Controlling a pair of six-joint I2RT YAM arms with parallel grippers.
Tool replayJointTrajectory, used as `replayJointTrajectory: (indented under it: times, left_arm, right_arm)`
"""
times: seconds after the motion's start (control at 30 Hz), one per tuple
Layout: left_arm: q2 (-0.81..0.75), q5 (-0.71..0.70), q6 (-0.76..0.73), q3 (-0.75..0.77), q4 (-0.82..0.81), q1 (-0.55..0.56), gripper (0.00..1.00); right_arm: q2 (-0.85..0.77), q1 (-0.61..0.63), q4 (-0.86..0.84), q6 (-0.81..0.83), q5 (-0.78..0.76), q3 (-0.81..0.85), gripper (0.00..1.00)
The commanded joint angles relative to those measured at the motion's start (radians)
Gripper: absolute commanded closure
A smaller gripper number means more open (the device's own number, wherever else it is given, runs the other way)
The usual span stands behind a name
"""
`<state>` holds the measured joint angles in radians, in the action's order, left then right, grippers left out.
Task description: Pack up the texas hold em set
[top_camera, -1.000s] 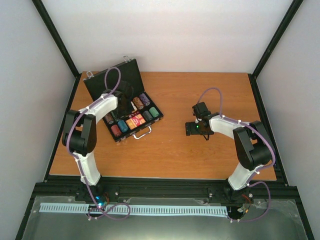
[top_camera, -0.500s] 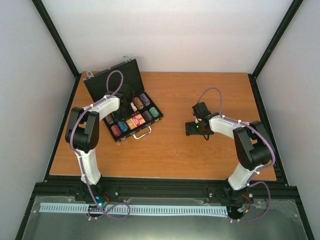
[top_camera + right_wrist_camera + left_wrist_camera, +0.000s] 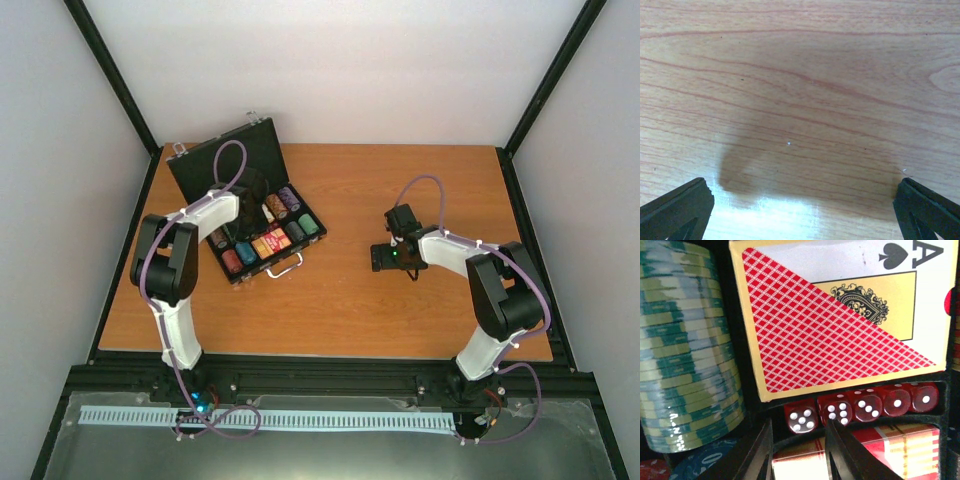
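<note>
The black briefcase [image 3: 215,160] lies open at the back left, lid raised, holding multicoloured chip stacks [image 3: 290,200] and red/orange card boxes [image 3: 270,242]. My left gripper [image 3: 248,192] is down inside the case. In the left wrist view it [image 3: 800,430] is open, its fingertips [image 3: 832,427] on either side of the leftmost die [image 3: 801,417] in a row of dark-red dice [image 3: 880,402]. The die is not clamped. A red card box [image 3: 840,325] lies beyond the dice and another [image 3: 900,450] in front. My right gripper [image 3: 380,258] is open and empty over bare wood [image 3: 802,192].
A green-and-white chip stack [image 3: 685,350] stands close to the left of my left fingers, with a blue chip [image 3: 695,465] below it. The case's silver handle [image 3: 285,266] faces the table's middle. The wooden table [image 3: 400,310] is walled by black frame posts.
My left arm has shifted slightly over the case, its elbow moving a little toward the back. The right arm has not moved.
</note>
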<state>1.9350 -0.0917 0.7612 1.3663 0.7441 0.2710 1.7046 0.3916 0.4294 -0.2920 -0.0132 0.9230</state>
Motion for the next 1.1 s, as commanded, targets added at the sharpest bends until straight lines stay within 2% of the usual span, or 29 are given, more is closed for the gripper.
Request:
replayJointTrajectory:
  times: [0.0,0.17,0.33,0.43,0.5,0.53,0.7,0.8,0.93,1.07]
  left_arm:
    - [-0.046,0.013,-0.007,0.033,0.005,-0.009,0.66]
    - [-0.081,0.011,-0.012,0.035,0.022,-0.009,0.65]
    - [-0.128,0.008,-0.034,0.062,0.059,-0.009,0.52]
    - [-0.167,0.016,-0.064,0.079,0.082,-0.009,0.34]
    - [-0.195,0.025,-0.096,0.088,0.097,-0.009,0.08]
    - [-0.207,0.026,-0.111,0.092,0.108,-0.009,0.01]
    - [-0.287,0.034,-0.176,0.103,0.138,-0.009,0.00]
    - [-0.347,0.060,-0.222,0.159,0.137,-0.009,0.00]
    - [-0.371,0.046,-0.332,0.348,0.153,-0.009,0.00]
    - [-0.275,-0.029,-0.498,0.645,0.207,-0.014,0.00]
  right_arm:
    - [0.099,-0.006,0.057,-0.015,0.111,-0.067,0.00]
    - [0.102,-0.006,0.054,-0.014,0.112,-0.071,0.00]
    - [0.100,-0.005,0.053,-0.014,0.115,-0.069,0.00]
    - [0.096,-0.005,0.059,-0.015,0.114,-0.063,0.00]
    - [0.091,-0.005,0.068,-0.013,0.113,-0.055,0.00]
    - [0.086,-0.005,0.073,-0.013,0.111,-0.050,0.00]
    - [0.042,-0.005,0.109,-0.007,0.080,-0.016,0.00]
    - [0.024,-0.005,0.135,-0.002,0.069,0.018,0.00]
    - [0.008,-0.006,0.158,-0.007,0.070,0.057,0.00]
    - [-0.007,-0.005,0.166,-0.017,0.073,0.080,0.00]
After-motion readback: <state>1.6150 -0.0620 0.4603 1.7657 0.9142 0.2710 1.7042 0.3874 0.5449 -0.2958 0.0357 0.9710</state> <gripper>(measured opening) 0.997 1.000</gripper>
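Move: The left hand's fingers straddle the leftmost of the red dice, right at the fingertips, in its slot in the case. The pink-and-white card box lies about 5 cm ahead and 1 cm right, the red-and-orange card box 5 cm right and 1 cm back, a green chip stack 5 cm left and 1 cm ahead. The open lid's middle is about 9 cm ahead, 2 cm left and 8 cm higher; from the right hand, roughly 15 cm ahead, 42 cm left and 9 cm higher. The left fingers come free of the end die, spreading from a narrow gap to wide open as the hand lifts straight up out of the case, slowly at first and then fast, some 26 cm in all. Late on, it also eases slightly forward while the wrist swings the fingertips out forward by about 30 degrees and turns somewhat clockwise, leaving the hand high above the case. ##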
